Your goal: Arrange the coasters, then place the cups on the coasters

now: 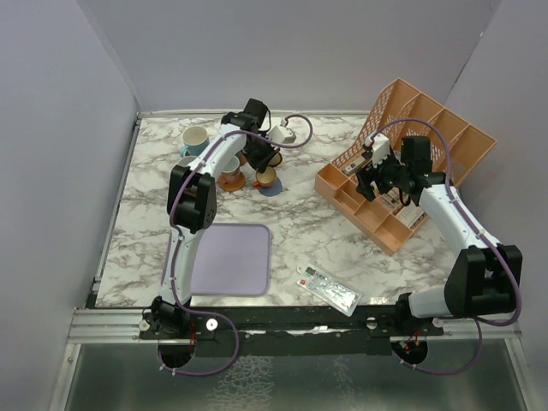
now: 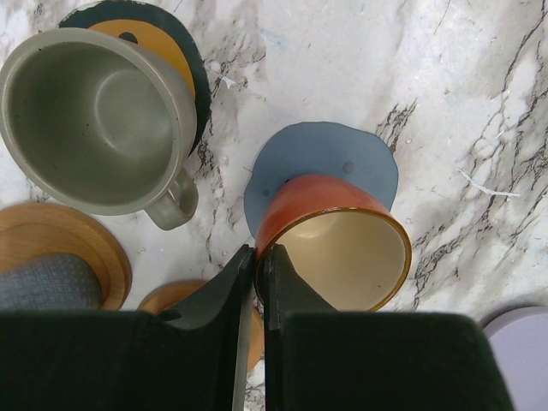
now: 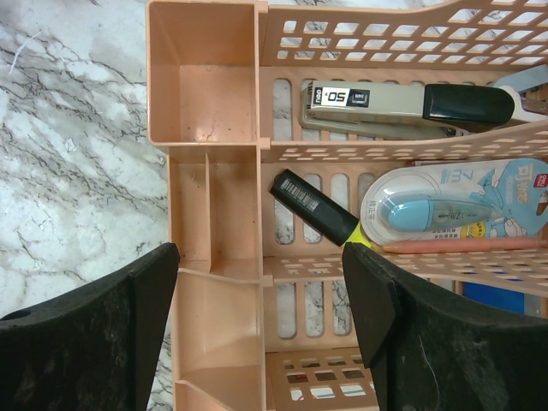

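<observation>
My left gripper (image 2: 259, 250) is shut on the far rim of the orange cup (image 2: 342, 248), one finger inside and one outside. The cup's base covers the far left part of the grey-blue coaster (image 2: 325, 150). Behind it a grey-green cup (image 2: 86, 120) sits on an orange coaster with a black mark (image 2: 158, 43), which lies on a dark coaster (image 2: 199, 86). Two tan coasters (image 2: 51, 227) (image 2: 171, 295) lie to the left. A light blue cup (image 1: 195, 137) and a white cup (image 1: 282, 134) stand at the back. My right gripper (image 3: 261, 291) hangs open over the organiser, holding nothing.
The orange slotted organiser (image 3: 205, 86) at the right holds a stapler (image 3: 402, 103), a black and yellow marker (image 3: 312, 208) and a correction tape pack (image 3: 454, 210). A lavender tray (image 1: 231, 257) lies at the front left. A clear packet (image 1: 330, 289) lies near the front edge.
</observation>
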`<state>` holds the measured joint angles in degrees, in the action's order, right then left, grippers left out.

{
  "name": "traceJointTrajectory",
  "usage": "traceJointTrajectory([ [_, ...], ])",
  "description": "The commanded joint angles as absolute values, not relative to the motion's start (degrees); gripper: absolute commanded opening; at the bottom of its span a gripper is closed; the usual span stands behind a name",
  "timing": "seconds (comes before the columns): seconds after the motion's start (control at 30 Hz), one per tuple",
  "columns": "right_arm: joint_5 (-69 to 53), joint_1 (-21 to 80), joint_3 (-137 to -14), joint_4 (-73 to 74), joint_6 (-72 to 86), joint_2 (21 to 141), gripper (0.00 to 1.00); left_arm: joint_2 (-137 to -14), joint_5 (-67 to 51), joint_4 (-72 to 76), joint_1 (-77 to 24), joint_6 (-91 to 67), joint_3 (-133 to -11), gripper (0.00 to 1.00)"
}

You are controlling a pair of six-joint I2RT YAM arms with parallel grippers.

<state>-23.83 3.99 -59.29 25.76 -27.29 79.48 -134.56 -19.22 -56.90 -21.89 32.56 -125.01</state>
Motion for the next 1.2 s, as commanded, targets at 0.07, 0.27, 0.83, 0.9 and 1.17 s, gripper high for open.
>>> traceJointTrajectory([
  [0.07, -24.7, 3.5, -60.1, 25.7, -27.6, 78.5, 0.79, -136.7, -17.8, -59.6, -22.7, 33.4, -128.8, 0.00],
  [0.27, -24.7, 3.5, -60.1, 25.7, -27.5, 78.4, 0.79, -137.5, -17.1, -61.6, -23.1, 33.9, -130.5, 0.00],
  [0.83, -24.4, 3.5, -60.1, 25.7, -27.6, 78.5, 0.78, -139.9, -14.9, -62.3, -24.0, 34.6, -134.0, 0.24],
  [0.9, -24.4, 3.5, -60.1, 25.7, -27.7, 78.4, 0.79, -140.1, -14.5, -62.2, -24.1, 34.6, -134.6, 0.27],
  [1.17, -24.5, 3.5, -60.1, 25.7, -27.7, 78.5, 0.79, -139.3, -14.2, -62.1, -24.6, 34.4, -135.9, 0.44],
])
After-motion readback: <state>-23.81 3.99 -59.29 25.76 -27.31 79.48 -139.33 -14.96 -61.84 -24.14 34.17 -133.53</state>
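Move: The red cup, its rim already pinched in the left fingers, has its middle about 3 cm back, 2 cm right and 3 cm below the hand point; the blue coaster beneath is some 4 cm back, 3 cm right and 7 cm down. The grey-green cup stands about 7 cm ahead and 3 cm right of the hand, and the pink cup 9 cm left and 1 cm back. From the idle right hand, the red cup is roughly 28 cm left, 7 cm ahead and 10 cm lower. The red cup, kept pinched by its rim, is eased down not quite 1 cm over the blue coaster while the left wrist tips about 5 degrees, its left side rising. Then the fingers part to less than half open, letting go of the rim, as the hand drifts under 1 cm right and forward and rises slightly, one finger outside the wall and the other over the cup's mouth. ##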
